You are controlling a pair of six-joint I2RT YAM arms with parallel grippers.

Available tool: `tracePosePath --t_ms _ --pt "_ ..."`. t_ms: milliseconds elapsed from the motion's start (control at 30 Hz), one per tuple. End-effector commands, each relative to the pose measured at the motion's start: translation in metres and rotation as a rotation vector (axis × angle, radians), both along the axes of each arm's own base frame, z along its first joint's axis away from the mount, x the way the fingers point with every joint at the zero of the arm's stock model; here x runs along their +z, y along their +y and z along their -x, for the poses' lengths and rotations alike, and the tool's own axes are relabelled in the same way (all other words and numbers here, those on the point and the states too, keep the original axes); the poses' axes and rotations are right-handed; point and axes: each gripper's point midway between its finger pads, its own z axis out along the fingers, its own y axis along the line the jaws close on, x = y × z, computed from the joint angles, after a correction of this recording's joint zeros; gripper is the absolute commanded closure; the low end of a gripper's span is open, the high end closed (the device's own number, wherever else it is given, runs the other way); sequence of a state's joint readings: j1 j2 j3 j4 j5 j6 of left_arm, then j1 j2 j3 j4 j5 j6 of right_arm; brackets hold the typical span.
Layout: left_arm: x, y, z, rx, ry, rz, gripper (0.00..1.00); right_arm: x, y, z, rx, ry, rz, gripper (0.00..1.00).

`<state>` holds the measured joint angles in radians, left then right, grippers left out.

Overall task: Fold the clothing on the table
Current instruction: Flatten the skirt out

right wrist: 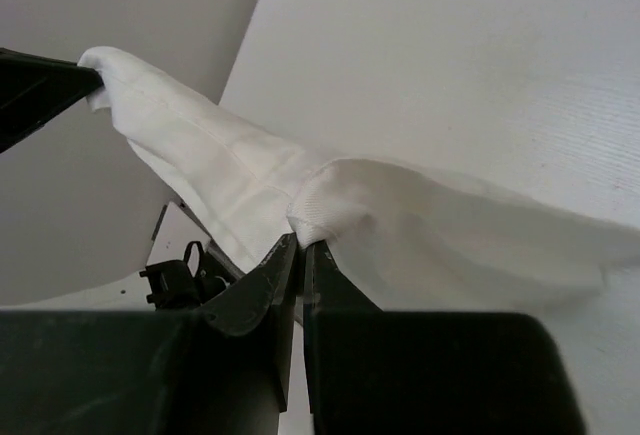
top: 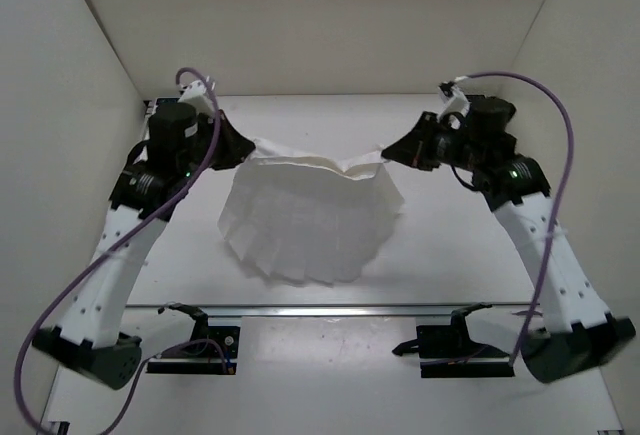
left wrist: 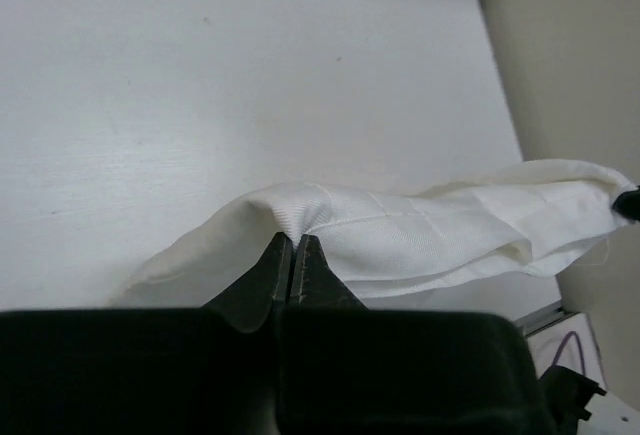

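Note:
The white clothing [top: 305,217] hangs between both arms above the table [top: 470,245], its creased lower part fanning down toward the near rail. My left gripper [top: 246,147] is shut on the clothing's upper left corner, and the left wrist view shows its jaws [left wrist: 293,240] pinching a fold of the clothing [left wrist: 420,230]. At the upper right corner my right gripper [top: 388,152] is shut too; in its wrist view the gripper [right wrist: 301,245] clamps a bunched hem of the clothing [right wrist: 400,225]. The top edge sags slightly between the two grips.
A silver rail [top: 330,308] with black brackets [top: 455,340] runs across the near side. White walls [top: 70,75] enclose the table on the left, right and back. Purple cables [top: 572,155] loop over both arms.

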<state>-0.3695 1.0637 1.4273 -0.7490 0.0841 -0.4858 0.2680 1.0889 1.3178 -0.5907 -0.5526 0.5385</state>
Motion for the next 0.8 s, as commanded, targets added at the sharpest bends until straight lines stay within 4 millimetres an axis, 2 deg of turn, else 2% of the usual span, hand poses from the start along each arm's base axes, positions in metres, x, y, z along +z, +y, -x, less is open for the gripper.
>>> tracePosePath --t_ms 0,33,67,100,133,167,200,233,267,300,333,367,400,467,500,533,567,600,633,667,700,733,767 --pt "-0.024 -0.001 -0.038 -0.016 0.050 -0.054 1.00 -0.012 0.022 -0.046 0.055 0.032 0.011 0.99" --pt "-0.024 0.004 -0.055 0.009 0.059 -0.056 1.00 0.006 0.024 -0.053 0.057 -0.013 0.011 1.00" --pt "-0.001 0.004 -0.063 0.004 0.019 -0.047 1.00 0.014 0.027 -0.070 0.055 -0.029 0.027 1.00" --pt "0.000 0.008 -0.078 0.020 0.025 -0.055 1.00 0.009 0.031 -0.087 0.056 -0.017 0.045 1.00" --pt "0.017 0.012 -0.093 0.039 0.006 -0.062 1.00 0.036 0.028 -0.096 0.052 -0.073 0.037 1.00" --pt "0.036 0.011 -0.104 0.041 -0.013 -0.068 1.00 0.050 0.026 -0.112 0.032 -0.088 0.042 1.00" --pt "0.045 0.011 -0.109 0.042 -0.022 -0.063 1.00 0.072 0.027 -0.122 0.040 -0.141 0.042 1.00" --pt "0.064 0.014 -0.116 0.051 -0.045 -0.059 1.00 0.074 0.024 -0.124 0.044 -0.125 0.043 1.00" --pt "0.085 0.015 -0.113 0.051 -0.081 -0.050 1.00 0.087 0.017 -0.134 0.023 -0.137 0.040 1.00" --pt "0.079 0.014 -0.121 0.047 -0.060 -0.052 1.00 0.095 0.012 -0.141 0.010 -0.150 0.039 0.99" --pt "0.086 0.013 -0.117 0.044 -0.072 -0.043 1.00 0.094 0.009 -0.143 0.007 -0.148 0.037 1.00" --pt "0.081 0.010 -0.115 0.030 -0.066 -0.041 1.00 0.095 0.003 -0.143 -0.002 -0.149 0.034 1.00" --pt "0.078 0.011 -0.113 0.035 -0.067 -0.045 1.00 0.083 0.001 -0.144 -0.005 -0.128 0.039 1.00" --pt "0.024 0.008 -0.110 0.037 0.009 -0.065 1.00 0.045 -0.005 -0.142 -0.021 -0.073 0.053 1.00" --pt "0.023 0.008 -0.100 0.036 -0.003 -0.058 1.00 0.024 -0.007 -0.138 -0.023 -0.052 0.050 0.99" --pt "0.000 0.008 -0.095 0.035 0.027 -0.053 1.00 0.008 -0.009 -0.137 -0.033 -0.023 0.051 1.00" --pt "-0.032 0.006 -0.094 0.033 0.071 -0.056 1.00 -0.019 -0.010 -0.134 -0.039 0.024 0.042 1.00" --pt "-0.039 0.006 -0.090 0.037 0.064 -0.046 1.00 -0.045 -0.014 -0.128 -0.048 0.058 0.044 1.00" --pt "-0.072 0.005 -0.080 0.034 0.125 -0.049 1.00 -0.063 -0.016 -0.126 -0.061 0.088 0.052 1.00" --pt "-0.103 0.004 -0.073 0.033 0.166 -0.059 1.00 -0.090 -0.016 -0.117 -0.064 0.134 0.056 1.00" --pt "-0.118 0.003 -0.069 0.034 0.187 -0.051 1.00 -0.116 -0.019 -0.109 -0.092 0.184 0.055 1.00" --pt "-0.154 0.002 -0.053 0.032 0.262 -0.051 1.00 -0.135 -0.021 -0.105 -0.111 0.221 0.065 1.00" --pt "-0.186 0.001 -0.038 0.026 0.306 -0.058 0.94 -0.160 -0.021 -0.088 -0.129 0.278 0.053 1.00"
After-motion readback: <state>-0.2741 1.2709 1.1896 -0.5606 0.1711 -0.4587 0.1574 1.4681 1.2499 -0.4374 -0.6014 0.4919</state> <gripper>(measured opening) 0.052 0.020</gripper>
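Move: Each hand already pinches one corner of the skirt's top edge. Hanging from the left hand, the skirt's middle is about 12 cm to the right, 7 cm back and 17 cm below; its loose hem is roughly 11 cm right, 13 cm back and 31 cm down. For the right hand the skirt's middle is about 12 cm left, 7 cm back and 17 cm below, the hem some 14 cm left, 12 cm back and 30 cm down. Forward in one fast swing go both hands, side by side, about 15 cm out over the table, dipping slightly and then rising, to flick the skirt outward; then they pull back some 5 to 10 cm while dropping quickly, the fingertips tipping about 10 degrees downward. Both grippers stay shut on their corners. ##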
